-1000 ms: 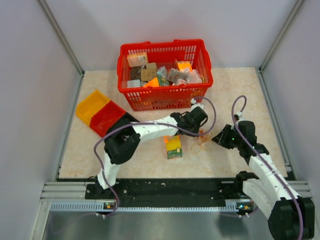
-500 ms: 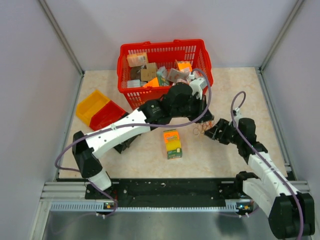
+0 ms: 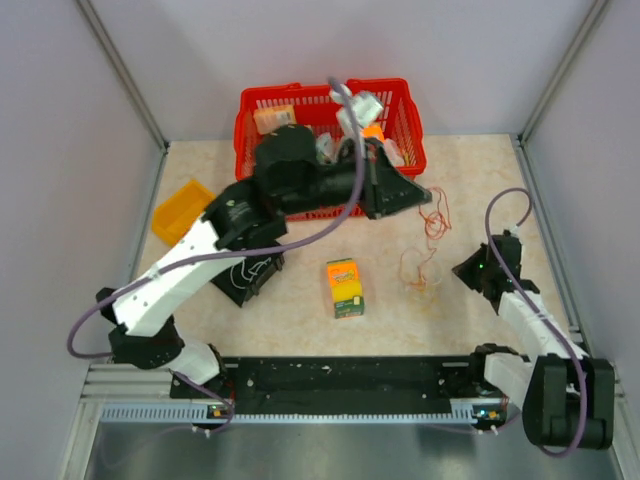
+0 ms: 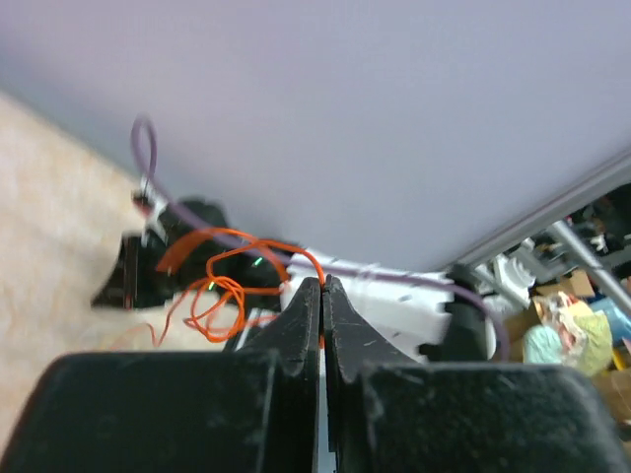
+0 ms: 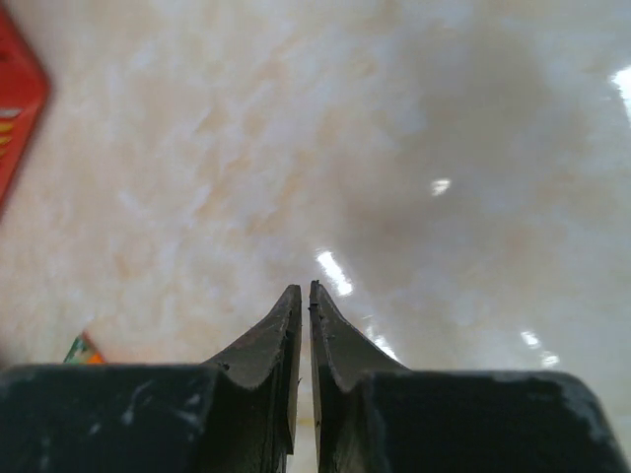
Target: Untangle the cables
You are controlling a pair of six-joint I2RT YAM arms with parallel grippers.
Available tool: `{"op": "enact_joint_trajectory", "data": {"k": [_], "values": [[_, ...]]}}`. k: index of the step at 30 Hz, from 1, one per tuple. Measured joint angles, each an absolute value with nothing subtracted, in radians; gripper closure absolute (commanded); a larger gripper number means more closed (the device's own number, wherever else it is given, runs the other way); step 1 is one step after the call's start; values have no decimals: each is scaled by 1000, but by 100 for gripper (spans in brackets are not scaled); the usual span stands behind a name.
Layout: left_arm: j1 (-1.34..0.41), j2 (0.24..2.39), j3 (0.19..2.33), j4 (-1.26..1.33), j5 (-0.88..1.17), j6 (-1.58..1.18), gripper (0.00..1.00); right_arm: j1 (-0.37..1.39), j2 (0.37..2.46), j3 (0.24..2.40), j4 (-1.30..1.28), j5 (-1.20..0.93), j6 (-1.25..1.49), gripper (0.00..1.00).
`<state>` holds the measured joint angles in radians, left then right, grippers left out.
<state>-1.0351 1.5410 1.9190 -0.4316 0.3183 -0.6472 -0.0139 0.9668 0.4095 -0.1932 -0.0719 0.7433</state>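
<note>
The cables are thin orange, tan-yellow and white wires. My left gripper (image 3: pixel 430 197) is raised in front of the basket and shut on an orange wire (image 3: pixel 436 218), which hangs from it in loops. In the left wrist view the wire (image 4: pixel 232 286) leaves the closed fingertips of that gripper (image 4: pixel 321 281). The rest of the bundle (image 3: pixel 418 270) lies on the table below. My right gripper (image 3: pixel 462 272) sits low, just right of the bundle. In the right wrist view it (image 5: pixel 304 286) is shut with a hairline gap, and a yellowish streak shows deep between the jaws.
A red basket (image 3: pixel 400 95) full of packets stands at the back. A yellow-green box (image 3: pixel 346 287) stands left of the bundle. An orange bin (image 3: pixel 178 210) lies at the left. Walls close in on both sides.
My left arm has lifted up and to the right, drawing the orange wire out of the bundle. My right gripper has pulled back to the right and the bundle has stretched out.
</note>
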Motion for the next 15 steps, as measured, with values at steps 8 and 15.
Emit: {"op": "enact_joint_trajectory", "data": {"k": [8, 15], "values": [[-1037, 1405, 2159, -437, 218, -580, 100, -117, 1039, 455, -259, -102, 661, 48], [-1035, 1405, 2160, -453, 155, -553, 100, -19, 763, 517, -230, -400, 524, 26]]}}
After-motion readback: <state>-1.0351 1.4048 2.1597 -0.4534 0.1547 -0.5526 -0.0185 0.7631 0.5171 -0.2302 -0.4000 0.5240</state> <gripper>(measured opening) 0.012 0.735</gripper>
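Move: The orange cable hangs from the left fingers. Its lower loops lie roughly 45 cm below that hand, about 9 cm farther out and 6 cm to its right; from the shut right hand they are some 8 cm left, 2 cm back and 4 cm down. The orange-yellow box stands about 25 cm left of the right hand and 4 cm nearer the base, and the red basket some 29 cm left and 25 cm ahead. The orange cable, still pinched in the shut left fingers, is hauled up some 15 cm and about 10 cm left, the fingertips tipping upward. The empty right hand first dips a little to its right, then swings left and rises about 12 cm from its low point towards the hanging cable, spreading its fingers wide, lifting their tips and turning counter-clockwise. ##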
